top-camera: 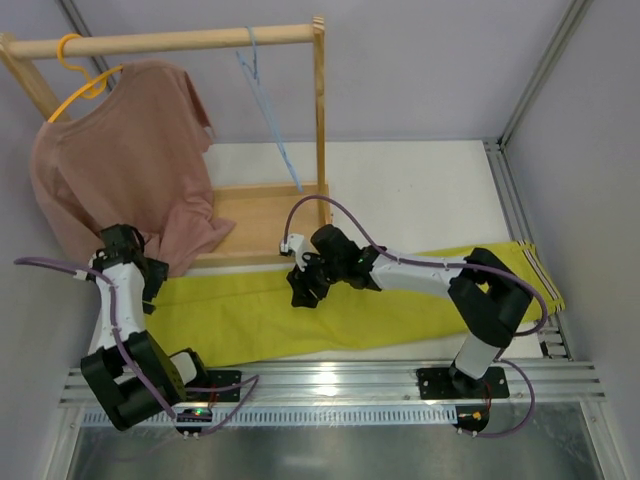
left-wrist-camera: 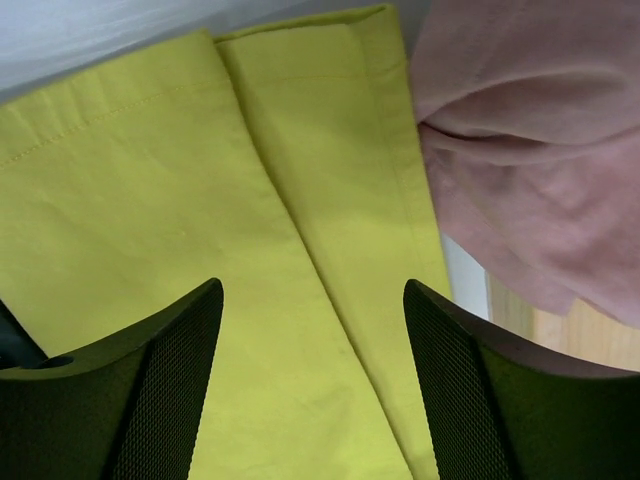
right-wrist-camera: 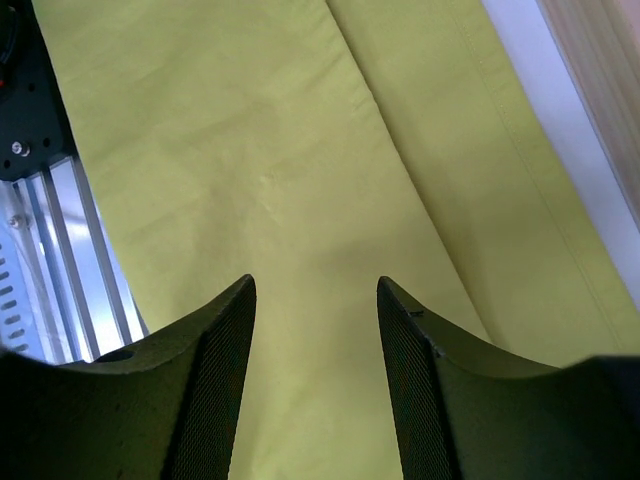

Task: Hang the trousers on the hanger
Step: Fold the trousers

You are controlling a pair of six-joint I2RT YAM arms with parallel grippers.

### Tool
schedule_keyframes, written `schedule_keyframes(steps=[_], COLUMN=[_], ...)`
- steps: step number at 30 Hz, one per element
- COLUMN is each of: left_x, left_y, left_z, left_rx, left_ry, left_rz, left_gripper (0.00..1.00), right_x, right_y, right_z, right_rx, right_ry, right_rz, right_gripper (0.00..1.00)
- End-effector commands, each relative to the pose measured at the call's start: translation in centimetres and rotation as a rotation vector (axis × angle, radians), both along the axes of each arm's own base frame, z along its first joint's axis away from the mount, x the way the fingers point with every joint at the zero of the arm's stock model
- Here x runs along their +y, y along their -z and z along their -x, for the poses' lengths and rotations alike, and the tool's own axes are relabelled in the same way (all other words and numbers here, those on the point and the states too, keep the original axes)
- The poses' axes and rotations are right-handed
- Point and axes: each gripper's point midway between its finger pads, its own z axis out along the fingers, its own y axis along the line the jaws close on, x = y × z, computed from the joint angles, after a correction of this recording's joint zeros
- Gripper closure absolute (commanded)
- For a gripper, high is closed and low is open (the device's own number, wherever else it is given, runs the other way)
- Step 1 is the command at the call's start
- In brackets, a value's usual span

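Observation:
The yellow-green trousers (top-camera: 260, 320) lie flat across the front of the table, with the striped waistband at the right end. The light-blue hanger (top-camera: 269, 121) hangs empty from the wooden rail, behind the trousers. My left gripper (top-camera: 152, 282) hovers over the leg ends at the left. It is open, and between the jaws I see only trousers cloth (left-wrist-camera: 150, 180); the left gripper (left-wrist-camera: 312, 290) holds nothing. My right gripper (top-camera: 305, 290) is over the middle of the legs. In its wrist view the right gripper (right-wrist-camera: 315, 282) is open just above the trousers (right-wrist-camera: 250, 150).
A dusty-pink T-shirt (top-camera: 120, 160) hangs on a yellow hanger from the wooden rail (top-camera: 180, 42), and its hem (left-wrist-camera: 530, 150) drapes close to my left gripper. The rack's wooden base (top-camera: 270, 215) borders the trousers. An aluminium rail (top-camera: 330, 380) runs along the near edge.

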Motion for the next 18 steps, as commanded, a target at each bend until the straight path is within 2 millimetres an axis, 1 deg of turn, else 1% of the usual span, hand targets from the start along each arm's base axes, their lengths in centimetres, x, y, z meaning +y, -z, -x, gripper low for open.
schedule_keyframes(steps=[1,2,3,5,7,14,18], left_x=[0.8,1.1,1.1,0.8,0.9,1.5,1.1], left_y=[1.6,1.9,2.2,2.9,2.9,2.7,3.0], left_z=[1.2,1.3,1.0,0.6,0.3,0.7,0.6], left_rx=[0.108,0.123,0.125,0.125,0.112,0.110,0.112], left_ry=[-0.083,-0.103,-0.102,-0.096,-0.101,-0.138,-0.120], left_rz=[0.004,-0.002,0.001,0.029,0.028,-0.009,0.014], left_gripper=[0.26,0.26,0.26,0.26,0.26,0.27,0.28], right_x=[1.5,1.6,1.7,1.7,1.8,1.6,2.0], right_y=[-0.3,0.3,0.2,0.9,1.4,2.6,3.0], right_z=[-0.7,-1.1,-1.4,-2.1,-2.9,-4.9,-5.1], right_rx=[-0.024,-0.030,-0.039,-0.054,-0.083,-0.140,-0.141], right_ry=[-0.081,-0.072,-0.065,-0.047,-0.018,0.033,0.006], right_rz=[-0.024,-0.012,-0.014,0.004,0.017,0.069,0.083], right_gripper=[0.44,0.45,0.45,0.45,0.44,0.44,0.44])
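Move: The trousers lie folded flat some 8 cm below the left hand, their top layer's edge about 1 cm ahead and the leg hem roughly 7 cm left; the pink shirt's lower end is about 10 cm ahead, 7 cm right. From the right hand that edge is about 5 cm ahead and 7 cm below, the middle of the wooden rack base some 17 cm ahead, 8 cm left. Both open hands sink towards the trousers, left about 3.5 cm, right some 4.5 cm while easing 3 cm forward. ##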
